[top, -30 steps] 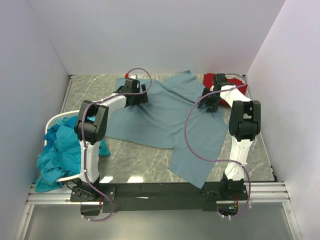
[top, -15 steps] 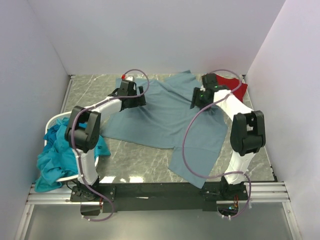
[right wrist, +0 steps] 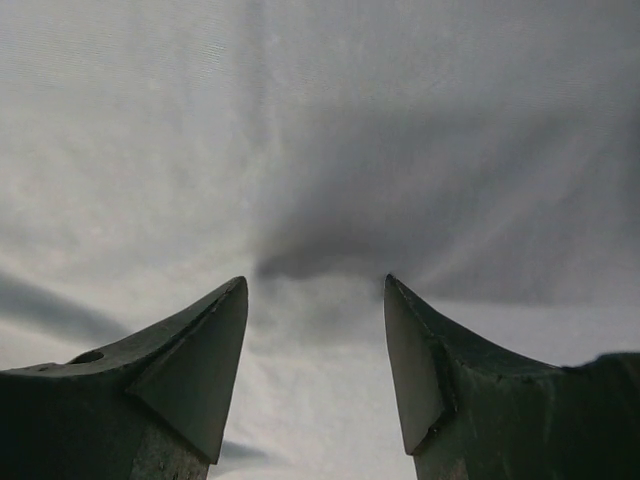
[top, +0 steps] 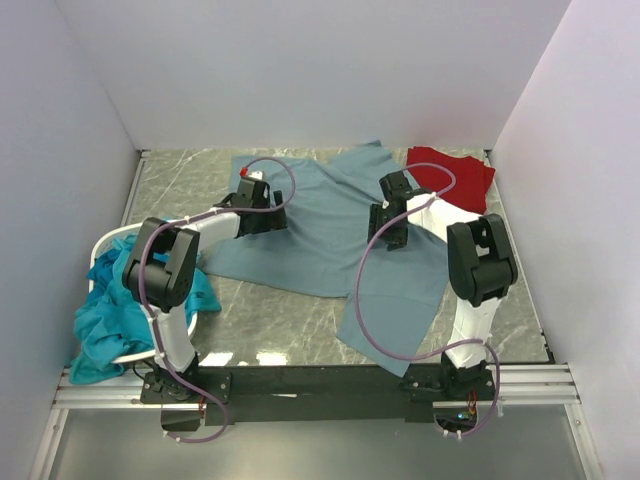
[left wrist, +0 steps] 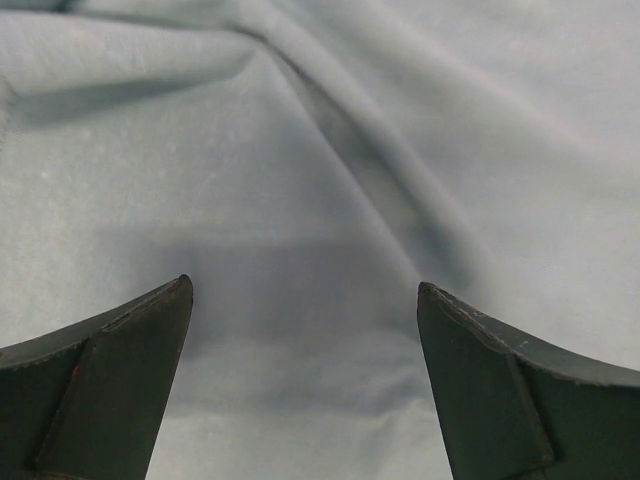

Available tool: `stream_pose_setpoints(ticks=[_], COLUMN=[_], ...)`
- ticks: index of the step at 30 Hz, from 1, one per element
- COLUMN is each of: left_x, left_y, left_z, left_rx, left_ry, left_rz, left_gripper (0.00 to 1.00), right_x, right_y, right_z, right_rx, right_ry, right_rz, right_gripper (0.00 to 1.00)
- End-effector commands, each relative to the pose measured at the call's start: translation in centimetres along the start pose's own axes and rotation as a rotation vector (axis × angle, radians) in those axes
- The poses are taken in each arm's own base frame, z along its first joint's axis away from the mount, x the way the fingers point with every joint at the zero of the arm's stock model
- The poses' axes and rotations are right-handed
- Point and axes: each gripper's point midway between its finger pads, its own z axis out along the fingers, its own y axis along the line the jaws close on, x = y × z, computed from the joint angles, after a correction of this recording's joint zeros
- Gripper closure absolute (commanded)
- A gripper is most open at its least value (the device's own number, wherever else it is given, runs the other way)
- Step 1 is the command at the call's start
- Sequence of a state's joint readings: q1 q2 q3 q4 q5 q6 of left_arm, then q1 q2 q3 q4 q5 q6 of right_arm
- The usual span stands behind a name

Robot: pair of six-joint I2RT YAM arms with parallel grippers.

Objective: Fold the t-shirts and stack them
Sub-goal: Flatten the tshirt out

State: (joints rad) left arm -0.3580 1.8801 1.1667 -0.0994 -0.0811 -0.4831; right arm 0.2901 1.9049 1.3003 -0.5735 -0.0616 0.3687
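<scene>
A large slate-blue t-shirt (top: 320, 235) lies spread out and rumpled on the marble table. My left gripper (top: 268, 215) hangs open over its left part; in the left wrist view the left gripper (left wrist: 305, 290) has its fingers wide apart above creased blue cloth (left wrist: 330, 180), holding nothing. My right gripper (top: 386, 228) is over the shirt's right part. In the right wrist view the right gripper (right wrist: 315, 282) is open just above smooth cloth (right wrist: 320, 120). A red t-shirt (top: 455, 172) lies at the back right. Teal t-shirts (top: 112, 305) are heaped at the left.
A white basket (top: 100, 246) at the left edge holds the teal heap, which spills over its near side. White walls close in the table on three sides. Bare marble (top: 270, 315) shows in front of the blue shirt.
My right gripper has moved left and nearer, from beside the red shirt to over the blue one. My left gripper has drawn slightly back and left. Both stayed open.
</scene>
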Motion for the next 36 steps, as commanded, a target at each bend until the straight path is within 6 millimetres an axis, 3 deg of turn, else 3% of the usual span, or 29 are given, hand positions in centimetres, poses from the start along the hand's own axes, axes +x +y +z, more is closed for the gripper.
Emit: stream_pose_setpoints(ticks=[1, 9, 17, 28, 33, 35, 36], left_x=[-0.7, -0.2, -1.2, -2.7, -4.2, -6.1, -5.9], left_y=[-0.2, -0.6, -1.8, -4.0, -4.5, -5.3, -4.8], left_z=[1.0, 3.0, 4.4, 6.2, 5.4, 3.6, 3.1], left_rx=[-0.005, 0.000, 0.033, 0.072, 0.077, 0.094, 0.075], left_ry=[-0.026, 0.008, 0.011, 0.005, -0.039, -0.105, -0.117], left_rz=[0.013, 0.025, 0.025, 0.038, 0.041, 0.042, 0.043], left_gripper=[0.01, 0.00, 0.00, 0.01, 0.01, 0.01, 0.01], right_x=[-0.3, -1.6, -2.9, -5.2, -6.4, -7.0, -7.6], right_y=[-0.4, -2.2, -4.0, -6.8, -6.3, -5.7, -5.4], right_z=[1.3, 1.2, 1.7, 2.1, 1.0, 0.4, -0.7], right_rx=[0.004, -0.022, -0.057, 0.031, 0.008, -0.017, -0.032], right_ry=[0.019, 0.033, 0.053, 0.054, 0.013, -0.016, -0.047], right_rz=[0.004, 0.052, 0.095, 0.134, 0.134, 0.128, 0.124], right_gripper=[0.36, 0.38, 0.39, 0.40, 0.40, 0.40, 0.40])
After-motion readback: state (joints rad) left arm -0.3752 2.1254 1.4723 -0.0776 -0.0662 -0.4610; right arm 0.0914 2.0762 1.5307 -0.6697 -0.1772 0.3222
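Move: The blue t-shirt lies spread under both hands, its surface a centimetre or so below the fingertips. Its middle is about 18 cm right of the left hand, 1 cm nearer the base, and some 13 cm left of the right hand, 3 cm farther out. The shirt's far left corner lies roughly 19 cm ahead of the left hand and 6 cm left. The folded red shirt sits about 17 cm ahead of the right hand and 17 cm right. Forward and to the right, both open hands drag the blue cloth along under their fingertips after settling less than a centimetre onto it. The left hand goes about 7 cm out and 4 cm right, towards the shirt's far edge; the right goes roughly 5 cm out and as much right, towards the red shirt. Neither pinches, and both ease to a stop low on the cloth. ##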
